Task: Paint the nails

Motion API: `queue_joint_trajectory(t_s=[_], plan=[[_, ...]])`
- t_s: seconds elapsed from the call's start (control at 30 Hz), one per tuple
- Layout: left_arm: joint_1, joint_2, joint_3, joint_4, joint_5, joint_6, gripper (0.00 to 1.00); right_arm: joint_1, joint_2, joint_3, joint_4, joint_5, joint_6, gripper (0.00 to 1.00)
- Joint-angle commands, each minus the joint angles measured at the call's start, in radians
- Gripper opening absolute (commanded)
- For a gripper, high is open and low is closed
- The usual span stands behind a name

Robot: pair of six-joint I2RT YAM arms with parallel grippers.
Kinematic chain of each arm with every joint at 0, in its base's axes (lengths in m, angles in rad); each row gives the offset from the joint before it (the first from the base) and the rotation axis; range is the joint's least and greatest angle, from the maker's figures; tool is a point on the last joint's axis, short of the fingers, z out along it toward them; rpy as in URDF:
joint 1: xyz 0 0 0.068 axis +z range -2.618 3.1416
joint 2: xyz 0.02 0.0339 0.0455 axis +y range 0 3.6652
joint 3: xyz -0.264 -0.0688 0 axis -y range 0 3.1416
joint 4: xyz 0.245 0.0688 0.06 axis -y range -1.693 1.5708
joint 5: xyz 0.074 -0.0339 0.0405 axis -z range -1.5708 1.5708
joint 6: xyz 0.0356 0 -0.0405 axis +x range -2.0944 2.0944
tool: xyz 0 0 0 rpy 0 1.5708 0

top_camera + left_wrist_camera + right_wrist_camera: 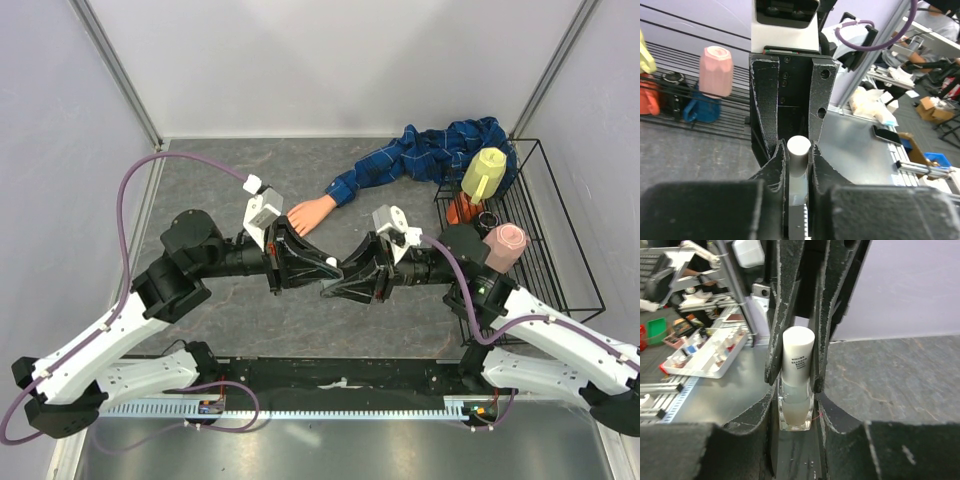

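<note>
A tiny clear bottle [796, 407] with a white cap [798, 352] is held between both grippers above the middle of the table. My right gripper [796, 412] is shut on the glass body. My left gripper [799, 157] is shut on the cap [799, 150], whose round end faces the left wrist camera. In the top view the left gripper [322, 268] and the right gripper [340, 285] meet tip to tip. The peach mannequin hand [310, 212] lies just behind them, sticking out of the blue plaid sleeve [430, 155]. Its nails are too small to make out.
A black wire rack [560, 250] stands at the right edge. It holds a yellow mug [485, 172], a pink cup [505, 243], an orange item and a black one. The pink cup [716, 70] also shows in the left wrist view.
</note>
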State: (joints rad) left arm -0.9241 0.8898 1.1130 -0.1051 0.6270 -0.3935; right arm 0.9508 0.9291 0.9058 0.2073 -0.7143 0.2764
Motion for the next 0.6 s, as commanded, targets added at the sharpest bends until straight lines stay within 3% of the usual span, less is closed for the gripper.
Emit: queue_joint_trajectory(t_s=[0.0, 0.13, 0.23, 0.3, 0.33, 0.37, 0.43, 0.57], plan=[[-0.001, 0.012, 0.064, -0.048, -0.130, 0.024, 0.02, 0.000, 0.014, 0.065, -0.084, 0.143, -0.126, 0.00], [-0.004, 0.026, 0.079, -0.108, -0.327, 0.044, 0.02, 0.000, 0.013, 0.082, -0.152, 0.378, -0.170, 0.00], [-0.028, 0.064, 0.109, -0.157, -0.587, 0.076, 0.02, 0.008, 0.040, 0.087, -0.180, 0.608, -0.190, 0.00], [-0.077, 0.131, 0.140, -0.206, -0.724, 0.103, 0.02, 0.045, 0.059, 0.094, -0.189, 0.839, -0.216, 0.00], [-0.099, 0.158, 0.175, -0.220, -0.872, 0.111, 0.02, 0.066, 0.089, 0.100, -0.187, 0.918, -0.232, 0.00], [-0.119, 0.190, 0.194, -0.231, -0.941, 0.114, 0.02, 0.112, 0.105, 0.107, -0.181, 1.084, -0.265, 0.00], [-0.148, 0.271, 0.246, -0.254, -1.082, 0.090, 0.02, 0.143, 0.149, 0.123, -0.151, 1.177, -0.299, 0.00], [-0.148, 0.324, 0.297, -0.266, -1.153, 0.001, 0.02, 0.155, 0.155, 0.119, -0.106, 1.218, -0.335, 0.00]])
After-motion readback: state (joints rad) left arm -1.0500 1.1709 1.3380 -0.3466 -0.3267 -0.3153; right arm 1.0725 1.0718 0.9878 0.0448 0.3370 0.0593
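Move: The left hand has the bottle's white cap between its fingers; the bottle body sits about 4 cm straight below, in the right hand, whose own target, the cap, is about 4 cm above it. The fake hand's nails lie some 26 cm ahead of either hand, 11 cm to the left and nearly 40 cm down. The plaid cuff is about 43 cm ahead and 4 cm right, the pink cup roughly 20 cm ahead and 37 cm right. Left fingers keep their pinch on the cap while the right ones keep hold of the glass body, and the two wrists twist against each other: the left about 45 degrees counter-clockwise, the right a little over 50 clockwise. Meanwhile both hands swing forward together about 15 cm, sinking some 4 cm, towards the fake hand, neither grip opening. ##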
